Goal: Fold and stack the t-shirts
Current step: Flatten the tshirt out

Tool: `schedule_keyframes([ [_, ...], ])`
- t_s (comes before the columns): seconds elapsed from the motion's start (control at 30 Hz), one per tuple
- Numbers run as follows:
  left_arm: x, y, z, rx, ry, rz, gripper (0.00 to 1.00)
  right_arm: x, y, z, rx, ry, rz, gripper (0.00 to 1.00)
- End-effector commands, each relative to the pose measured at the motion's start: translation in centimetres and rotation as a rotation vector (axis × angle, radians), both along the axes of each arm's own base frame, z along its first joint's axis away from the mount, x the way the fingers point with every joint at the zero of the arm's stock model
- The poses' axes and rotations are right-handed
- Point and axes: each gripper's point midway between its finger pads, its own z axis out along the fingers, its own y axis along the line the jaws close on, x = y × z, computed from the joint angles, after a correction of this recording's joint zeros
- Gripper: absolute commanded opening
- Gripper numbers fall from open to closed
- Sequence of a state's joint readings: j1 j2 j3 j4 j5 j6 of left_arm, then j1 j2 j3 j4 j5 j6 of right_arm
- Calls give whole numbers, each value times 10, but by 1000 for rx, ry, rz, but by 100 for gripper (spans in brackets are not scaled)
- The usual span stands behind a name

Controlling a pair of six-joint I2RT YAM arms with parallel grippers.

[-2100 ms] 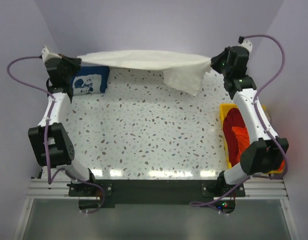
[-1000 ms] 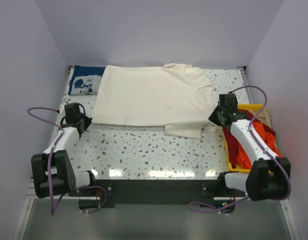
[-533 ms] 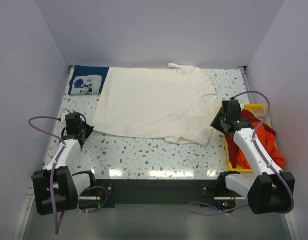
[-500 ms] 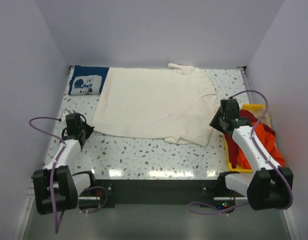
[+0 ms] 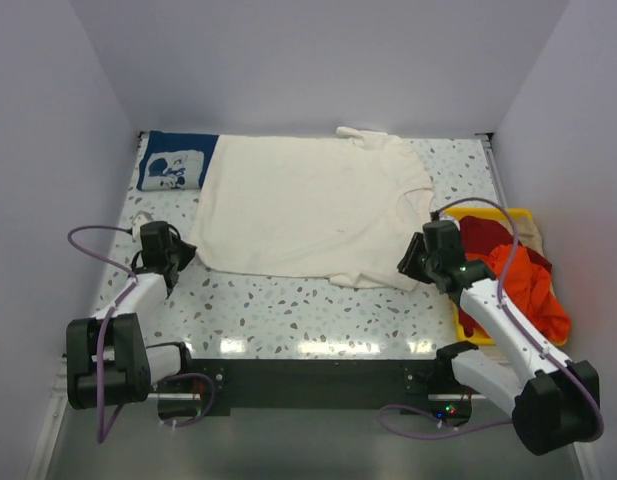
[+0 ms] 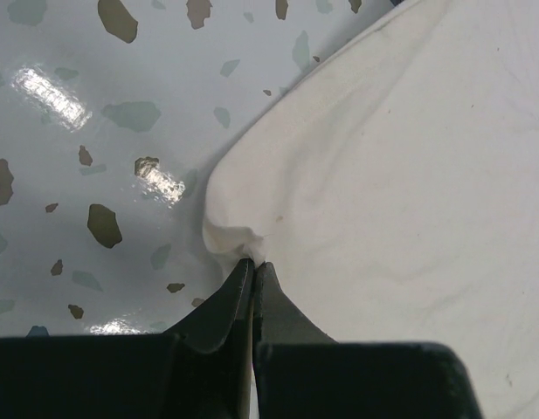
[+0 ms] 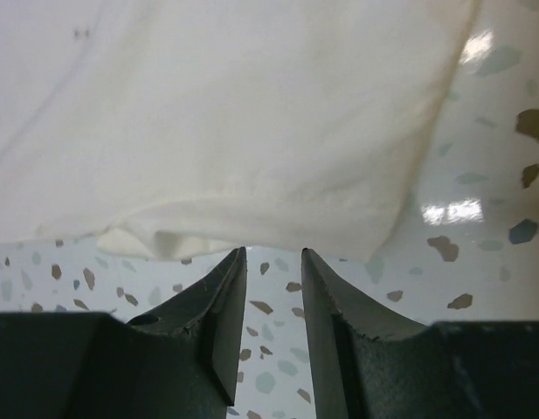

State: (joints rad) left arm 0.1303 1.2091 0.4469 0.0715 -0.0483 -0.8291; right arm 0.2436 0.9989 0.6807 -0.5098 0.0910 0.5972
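Note:
A large cream t-shirt point(image 5: 308, 205) lies spread flat across the back half of the speckled table. My left gripper point(image 5: 182, 256) is shut on its near left corner; the left wrist view shows the jaws point(image 6: 253, 262) pinching a small bunch of that cream cloth point(image 6: 409, 157). My right gripper point(image 5: 409, 266) stands open just short of the near right hem. In the right wrist view its fingertips point(image 7: 273, 251) have only table between them, with the hem point(image 7: 234, 113) just beyond. A folded navy t-shirt point(image 5: 174, 160) with white print lies at the back left.
A yellow bin point(image 5: 498, 211) at the right edge holds a crumpled orange-red t-shirt point(image 5: 518, 285) and a beige one point(image 5: 533, 232) behind it. The right arm reaches across the bin's left side. Walls close in at the back and on both sides.
The right gripper has opened, let go of the cream t-shirt's right hem and moved down and toward the near side of the table. The left gripper, still shut, moved down and toward the near side too. The shirt now lies flat.

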Motion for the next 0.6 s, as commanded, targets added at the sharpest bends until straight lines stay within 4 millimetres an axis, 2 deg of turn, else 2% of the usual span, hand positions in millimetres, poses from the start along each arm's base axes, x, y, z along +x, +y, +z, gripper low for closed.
schedule_keyframes([
  [0.0, 22, 3, 35, 25, -128, 4, 0, -20, 26, -30, 49, 48, 35, 35],
  [0.03, 22, 2, 37, 20, -134, 0, 0, -26, 29, -41, 59, 72, 32, 35],
  [0.13, 21, -1, 41, 6, -158, -7, 0, -27, 49, -52, 106, 54, 83, 34],
  [0.17, 20, -1, 39, 5, -156, -8, 0, -29, 59, -52, 119, 42, 114, 34],
  [0.27, 19, 0, 38, 15, -155, -10, 0, -23, 71, -53, 93, 3, 146, 34],
  [0.57, 22, -1, 34, 12, -149, -19, 0, -10, 80, -73, 9, 16, 114, 36],
])
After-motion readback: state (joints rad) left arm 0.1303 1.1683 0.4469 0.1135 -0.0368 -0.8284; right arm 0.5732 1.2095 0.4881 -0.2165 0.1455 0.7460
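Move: The shirt's folded hem flap lies about 13 cm to the open right hand's left, roughly level with it fore and aft and some 9 cm below. The shirt's near right corner is about 4 cm to that hand's right and 1 cm nearer the base; the middle of the yellow bin is roughly 24 cm right, at the same distance out. From the left hand, still pinching the near left corner, the flap lies about 39 cm right and 7 cm back. Down and to the left sweeps the open right hand, about 8 cm each way, dropping back some 5 cm before easing a little forward again, towards the folded flap at the shirt's near edge. It turns about 10 degrees counter-clockwise and tips slightly downward, fingers staying open. The left hand keeps its pinch on the near left corner and raises it about 2 cm, fingers tilting up slightly. ##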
